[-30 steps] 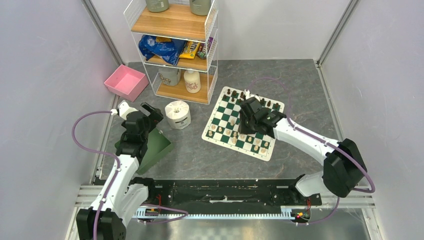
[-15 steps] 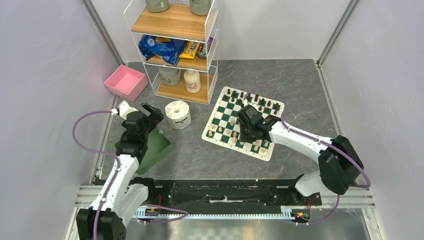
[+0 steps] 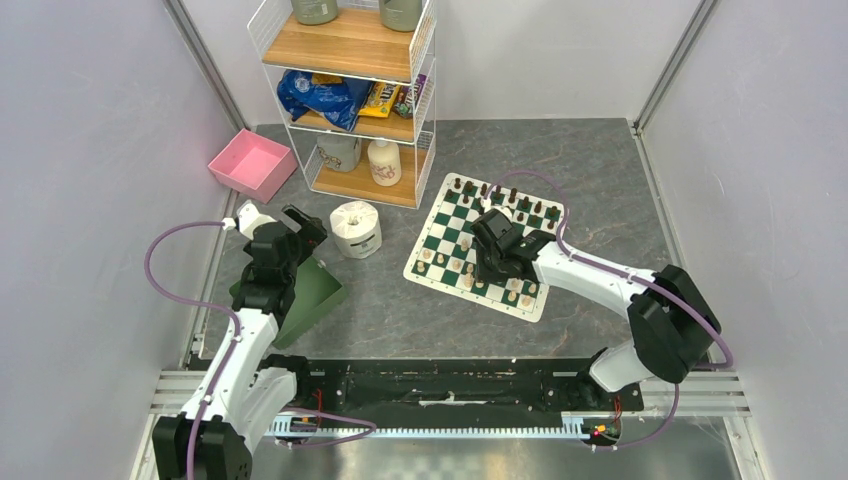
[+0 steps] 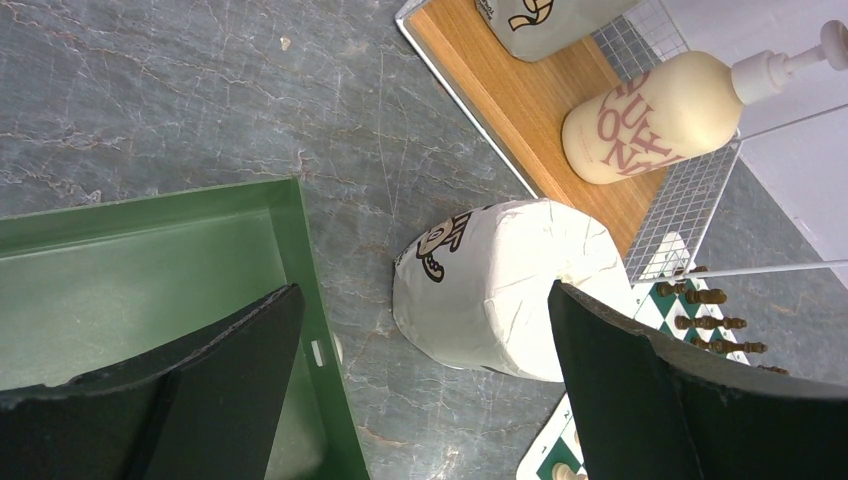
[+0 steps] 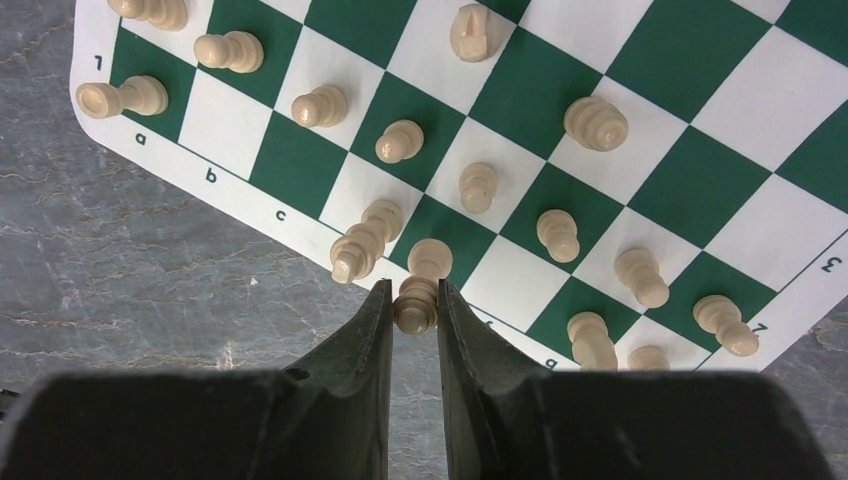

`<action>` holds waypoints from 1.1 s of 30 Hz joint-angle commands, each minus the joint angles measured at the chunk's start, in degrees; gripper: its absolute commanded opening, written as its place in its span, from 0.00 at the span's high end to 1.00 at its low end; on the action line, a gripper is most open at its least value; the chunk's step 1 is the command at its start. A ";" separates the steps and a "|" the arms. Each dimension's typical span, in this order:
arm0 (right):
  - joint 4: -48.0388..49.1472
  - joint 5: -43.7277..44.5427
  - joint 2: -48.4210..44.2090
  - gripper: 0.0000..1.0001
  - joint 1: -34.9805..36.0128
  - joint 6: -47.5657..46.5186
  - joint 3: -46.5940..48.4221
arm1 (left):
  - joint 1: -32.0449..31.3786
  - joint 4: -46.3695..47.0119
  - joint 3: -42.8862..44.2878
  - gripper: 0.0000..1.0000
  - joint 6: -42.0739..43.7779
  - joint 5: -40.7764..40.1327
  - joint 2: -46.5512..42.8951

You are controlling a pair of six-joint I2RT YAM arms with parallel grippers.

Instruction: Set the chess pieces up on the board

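The board (image 3: 445,232) lies right of centre, a green and white checkered mat. Dark chess pieces (image 3: 500,192) line its far edge and cream chess pieces (image 3: 460,268) fill its near rows. My right gripper (image 3: 492,262) hangs over the near rows, shut on a cream piece (image 5: 416,303). In the right wrist view the right gripper (image 5: 413,292) holds that piece over the board's (image 5: 690,190) near border, beside other cream pieces (image 5: 360,245). My left gripper (image 3: 298,232) stands open over the green bin's edge. Nothing is between the left gripper's (image 4: 422,295) fingers.
A toilet roll (image 3: 355,229) stands between the green bin (image 3: 312,295) and the board. A wire shelf unit (image 3: 355,100) with bottles and snacks stands at the back, and a pink bin (image 3: 251,164) sits to its left. A lotion bottle (image 4: 660,115) rests on the lowest shelf.
My right gripper has moved down over the near half of the board, staying shut. The left arm has not moved.
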 commanded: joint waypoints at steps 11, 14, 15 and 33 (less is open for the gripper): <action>2.11 2.08 2.42 0.77 0.63 0.51 -0.54 | 0.40 2.15 0.16 0.00 -1.44 -0.77 -0.37; 2.39 2.40 2.83 0.77 0.67 0.66 -0.81 | 0.46 2.15 0.02 0.00 -1.53 -0.70 -0.33; 2.43 2.41 2.98 0.77 0.75 0.61 -0.90 | 0.42 2.15 0.00 0.00 -1.61 -0.74 -0.35; 0.36 3.33 -4.15 0.48 1.02 -0.03 -0.06 | 0.41 1.43 0.43 0.00 -1.44 -0.69 -0.92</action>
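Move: The right hand holds a tall white piece close over its place, the green square in the board's near row, straight below and roughly 5 cm down. Another tall white piece stands on the next square, about 3 cm to the left and 1 cm farther out. One white pawn stands about 3 cm ahead and 1 cm right, a second about 4 cm right and 2 cm ahead. From the left hand that square lies some 31 cm right, 5 cm back and 14 cm lower. Straight down goes the right hand, easing the held white piece about 2 cm onto the green near-row square with hardly any sideways drift. The fingers then open to nearly twice their gap, letting go of its top, and the hand begins to rise, coming up about 1 cm with the fingers still either side of the piece. ##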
